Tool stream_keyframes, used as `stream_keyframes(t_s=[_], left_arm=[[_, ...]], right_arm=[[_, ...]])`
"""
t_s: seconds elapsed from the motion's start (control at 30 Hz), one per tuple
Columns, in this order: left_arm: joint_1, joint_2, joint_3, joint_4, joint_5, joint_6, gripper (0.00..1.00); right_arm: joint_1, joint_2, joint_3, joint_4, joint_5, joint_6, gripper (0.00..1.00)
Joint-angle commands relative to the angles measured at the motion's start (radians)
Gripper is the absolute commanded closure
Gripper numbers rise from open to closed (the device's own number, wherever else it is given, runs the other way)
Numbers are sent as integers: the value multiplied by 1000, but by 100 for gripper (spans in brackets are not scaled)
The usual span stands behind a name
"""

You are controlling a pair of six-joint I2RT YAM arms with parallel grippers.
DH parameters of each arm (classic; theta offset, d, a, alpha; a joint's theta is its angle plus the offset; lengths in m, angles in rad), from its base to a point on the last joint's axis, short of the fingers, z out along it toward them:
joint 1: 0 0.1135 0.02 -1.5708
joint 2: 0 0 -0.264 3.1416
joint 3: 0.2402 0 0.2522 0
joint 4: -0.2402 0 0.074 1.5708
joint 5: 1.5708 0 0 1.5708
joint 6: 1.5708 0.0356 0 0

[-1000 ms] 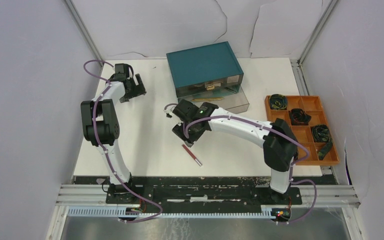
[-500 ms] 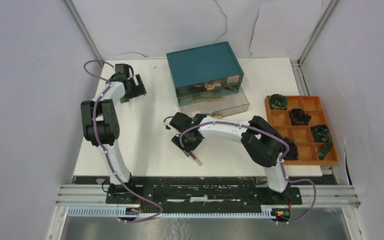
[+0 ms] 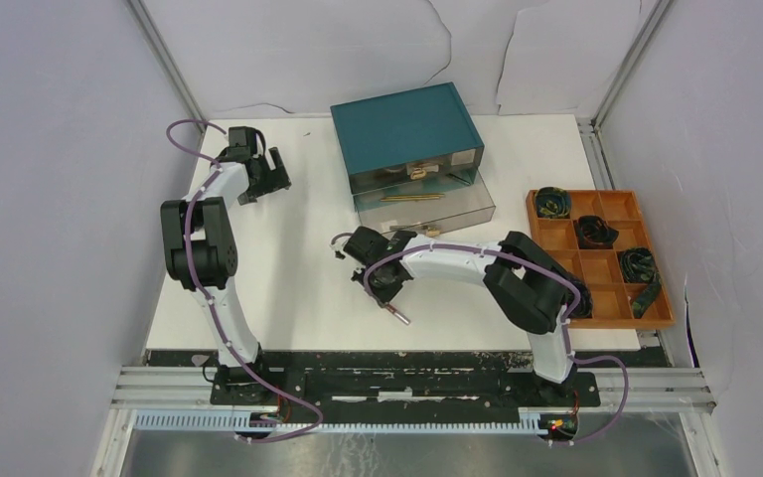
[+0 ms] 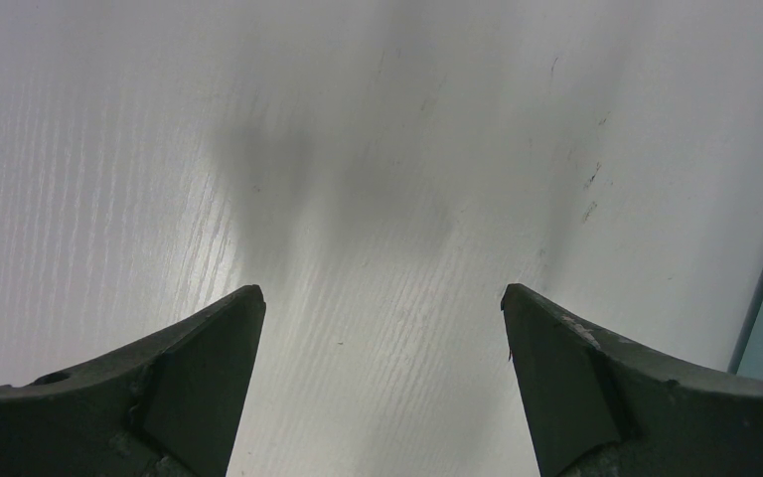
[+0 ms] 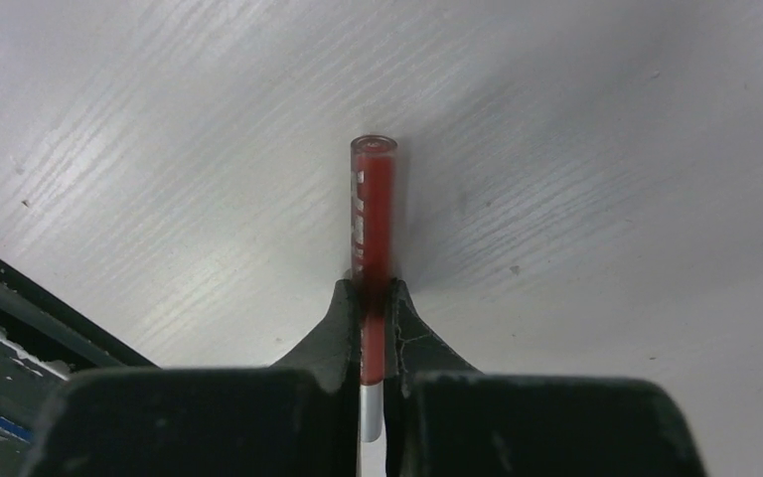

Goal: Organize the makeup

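A thin red pencil [image 5: 373, 209] with a silver end lies on the white table, and my right gripper [image 5: 369, 290] is shut on its middle. In the top view the same pencil [image 3: 397, 316] sticks out toward the near edge from under the right gripper [image 3: 382, 288]. A gold pencil [image 3: 412, 198] lies in the open drawer of the teal box [image 3: 407, 134]. My left gripper [image 4: 382, 298] stands open over bare table at the far left, the left gripper [image 3: 276, 171] holding nothing.
The teal drawer box stands at the back centre with its clear drawer [image 3: 427, 206] pulled out. An orange tray [image 3: 606, 260] with black coiled items sits at the right. The table's front edge [image 3: 407, 350] runs close below the right gripper.
My right arm came down and toward the near edge onto the red pencil, and its jaws closed on it. The left arm has not moved.
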Motion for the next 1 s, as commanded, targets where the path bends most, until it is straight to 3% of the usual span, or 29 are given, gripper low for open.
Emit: stream_keyframes(t_s=[0.0, 0.33, 0.73, 0.83, 0.97], left_arm=[[-6, -36, -1, 25, 11, 27, 4], [-5, -38, 5, 24, 10, 24, 4], [-6, -24, 18, 22, 3, 29, 4], [-5, -25, 19, 20, 5, 31, 4], [-6, -26, 16, 19, 1, 34, 4]], right_arm=[[7, -60, 28, -90, 62, -33, 99], [-109, -117, 380, -251, 208, -134, 99], [-322, 97, 618, -229, 230, -202, 99], [-331, 150, 653, -229, 264, -212, 89], [-332, 160, 645, -209, 320, -202, 63]])
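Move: My right hand already has its fingers shut on the red tube at the table. The middle of the open clear drawer is about 22 cm ahead of that hand, 10 cm to its right and about level in height. The gold knob on the drawer's front is some 16 cm ahead and 11 cm right, and the gold pencils inside about 25 cm ahead and 7 cm right. From my left hand, the drawer lies roughly 38 cm right and 4 cm back. My right hand keeps its pinch on the red tube and swings it up and forward, rising about 17 cm as it reaches some 22 cm out and 6 cm right to the open drawer, then dips 7 cm over it. The wrist tips the fingers outward about 20 degrees and turns somewhat clockwise; above the drawer the fingers start to open. ##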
